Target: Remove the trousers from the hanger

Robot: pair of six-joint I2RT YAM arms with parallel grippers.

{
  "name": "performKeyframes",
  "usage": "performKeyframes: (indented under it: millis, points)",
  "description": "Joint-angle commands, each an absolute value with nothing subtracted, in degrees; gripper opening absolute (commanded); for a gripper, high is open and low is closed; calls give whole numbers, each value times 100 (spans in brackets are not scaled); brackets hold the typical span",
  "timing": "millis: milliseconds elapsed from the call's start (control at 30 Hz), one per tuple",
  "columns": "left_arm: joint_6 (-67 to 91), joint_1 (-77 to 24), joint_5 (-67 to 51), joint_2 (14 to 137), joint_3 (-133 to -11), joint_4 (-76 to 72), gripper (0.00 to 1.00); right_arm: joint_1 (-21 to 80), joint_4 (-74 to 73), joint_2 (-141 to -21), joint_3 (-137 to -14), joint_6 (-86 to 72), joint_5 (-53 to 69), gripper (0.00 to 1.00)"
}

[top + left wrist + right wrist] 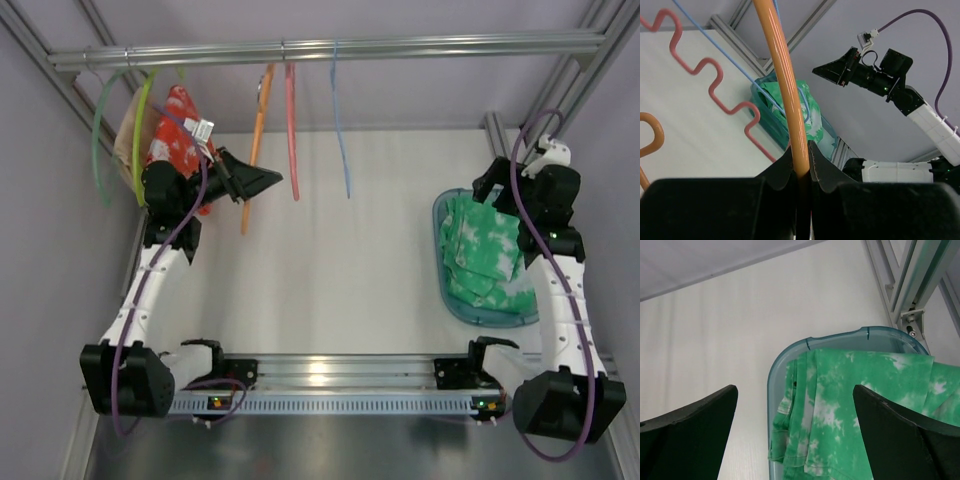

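Note:
The green trousers with white blotches lie folded in a teal bin at the right of the table, off any hanger. My right gripper hovers open just above them; in its wrist view the trousers lie below the wide-apart fingers, with nothing held between them. The thin orange hanger hangs bare from the top rail. My left gripper is shut on its lower part; the left wrist view shows the orange hanger pinched between the left gripper's pads.
A pink-red wavy hanger and a thin blue hanger hang on the rail just right of the orange one. A red printed garment, a beige garment and green hangers crowd the left end.

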State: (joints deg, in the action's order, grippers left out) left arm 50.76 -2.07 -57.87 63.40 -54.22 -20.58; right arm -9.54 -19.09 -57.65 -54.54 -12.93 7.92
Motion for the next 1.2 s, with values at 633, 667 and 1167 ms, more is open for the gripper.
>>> performKeyframes:
  millis: [633, 667, 1167]
  points:
    - [5150, -396, -5537, 8428, -6855, -5168, 0, -993, -2329, -5036, -5695, -1521, 1345, 99]
    - [5168, -396, -5520, 8490, -6916, -5168, 0, -993, -2338, -5027, -5695, -1503, 1362, 99]
    - [5836, -448, -5133, 9484, -7260, -5432, 0, -1002, -2391, -4861, -5634, -1415, 1327, 99]
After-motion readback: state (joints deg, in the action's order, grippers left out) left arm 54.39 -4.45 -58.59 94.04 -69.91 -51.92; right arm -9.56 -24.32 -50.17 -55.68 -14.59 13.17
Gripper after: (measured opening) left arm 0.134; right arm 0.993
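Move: The left hand already holds the emptied orange hanger. Its place on the rail is about 25 cm ahead, 3 cm to the right and 15 cm higher. The pink hanger hangs some 7 cm to the hand's right and 25 cm ahead, the blue one about 17 cm right and equally far out; the red trousers are roughly 20 cm left and 15 cm ahead. From the right hand, that rail spot lies about 20 cm ahead, 55 cm left and 27 cm above. Forward, quickly and then easing off, the left hand carries the orange hanger about 11 cm towards the rail just left of the pink hanger, drifting a little right. It rises slightly midway and sinks back, while the wrist rolls the hanger's far end up by some 10–15 degrees; the fingers keep their pinch. The open, empty right hand eases a few centimetres up and back above the basket. ##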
